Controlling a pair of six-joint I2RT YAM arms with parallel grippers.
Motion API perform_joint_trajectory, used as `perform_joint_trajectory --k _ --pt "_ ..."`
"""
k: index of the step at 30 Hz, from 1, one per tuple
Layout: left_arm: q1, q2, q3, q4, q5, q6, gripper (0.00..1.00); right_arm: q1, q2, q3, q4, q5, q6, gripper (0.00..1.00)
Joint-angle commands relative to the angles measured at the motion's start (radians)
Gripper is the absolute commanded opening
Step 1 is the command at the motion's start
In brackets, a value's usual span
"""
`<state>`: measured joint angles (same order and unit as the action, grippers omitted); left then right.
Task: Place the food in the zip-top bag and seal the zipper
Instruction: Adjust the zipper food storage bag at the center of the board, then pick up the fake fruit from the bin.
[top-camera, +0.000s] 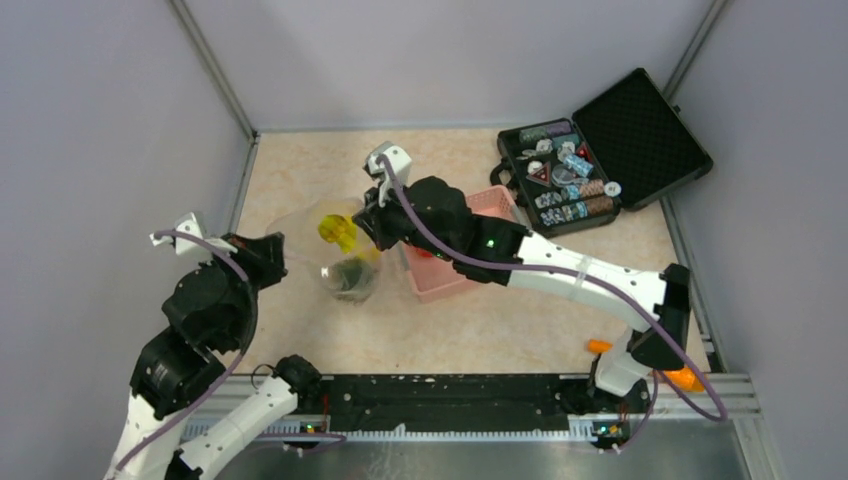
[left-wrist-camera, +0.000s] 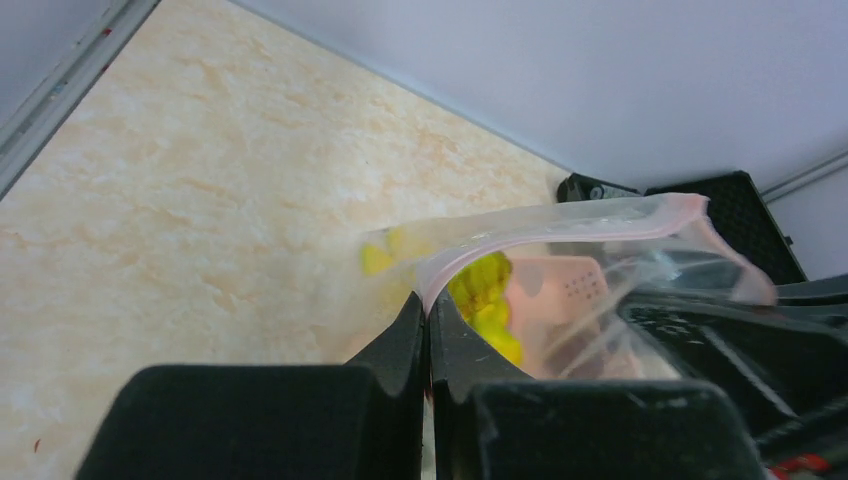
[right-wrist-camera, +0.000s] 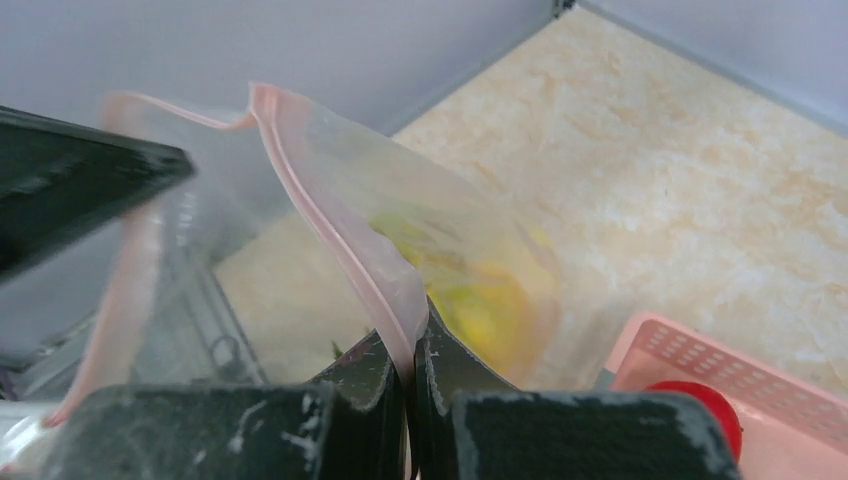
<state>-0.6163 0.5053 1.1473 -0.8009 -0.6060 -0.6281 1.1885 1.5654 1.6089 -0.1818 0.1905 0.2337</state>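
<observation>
The clear zip-top bag (top-camera: 318, 255) hangs between my two grippers above the table. My left gripper (top-camera: 277, 250) is shut on the pale-pink zipper (left-wrist-camera: 470, 255) at the bag's left end. My right gripper (top-camera: 368, 228) is shut on the zipper (right-wrist-camera: 345, 245) at the other end. Between them the mouth gapes. Yellow banana food (top-camera: 338, 232) and a dark piece (top-camera: 350, 276) lie inside the bag; the yellow shows through the plastic (left-wrist-camera: 485, 295) (right-wrist-camera: 485, 300). A red round fruit (right-wrist-camera: 705, 400) sits in the pink basket.
The pink basket (top-camera: 438, 280) stands right of the bag, partly under my right arm. An open black case (top-camera: 600, 150) of trinkets stands at the back right. An orange stick (top-camera: 600, 347) lies by the right arm's base. Grey walls enclose the table.
</observation>
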Motion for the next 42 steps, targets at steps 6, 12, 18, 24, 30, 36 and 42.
perform_joint_trajectory --k 6,12,18,24,30,36,42 --pt "-0.001 0.016 0.03 -0.002 -0.003 0.058 0.0 -0.023 0.09 -0.035 -0.023 0.055 0.01 0.0" --pt "-0.001 0.049 -0.095 0.05 0.11 -0.009 0.0 -0.062 0.106 -0.069 -0.098 0.006 0.025 0.01" --pt "-0.002 0.069 -0.191 0.111 0.115 -0.03 0.0 -0.093 0.004 -0.146 -0.067 -0.127 0.058 0.53" --pt "-0.002 0.075 -0.191 0.159 0.154 -0.029 0.0 -0.104 -0.203 -0.3 0.018 0.05 0.065 0.72" --pt "-0.002 0.083 -0.153 0.155 0.174 -0.03 0.0 -0.162 -0.357 -0.468 0.107 0.128 0.1 0.75" --pt "-0.001 0.083 -0.111 0.154 0.206 -0.03 0.0 -0.322 -0.3 -0.558 0.025 0.05 0.284 0.75" --pt "-0.001 0.077 -0.111 0.15 0.212 -0.037 0.0 -0.353 -0.189 -0.535 -0.054 -0.093 0.291 0.75"
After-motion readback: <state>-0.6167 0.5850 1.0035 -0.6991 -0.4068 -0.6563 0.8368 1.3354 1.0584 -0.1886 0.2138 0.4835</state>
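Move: Hanging between the two closed grippers, the zip-top bag has its food about 20 cm below them: some 6 cm ahead and 5 cm right of the left hand, 4 cm ahead and 7 cm left of the right hand. The pink basket's middle lies about 12 cm ahead and 17 cm right of the right hand, or 14 cm ahead and 29 cm right of the left, some 30 cm down. The basket's red fruit is 12 cm ahead and 9 cm right of the right hand. Lowering the held bag towards the board, the right hand sinks about 13 cm and opens to let go of its edge; it swings some 15 cm right, rising on the way, then goes forward and down over the basket, fingers open, turning 25 degrees clockwise and tipping down. The left keeps its pinch, sinks 8 cm, rises again about 3, and shifts right. ##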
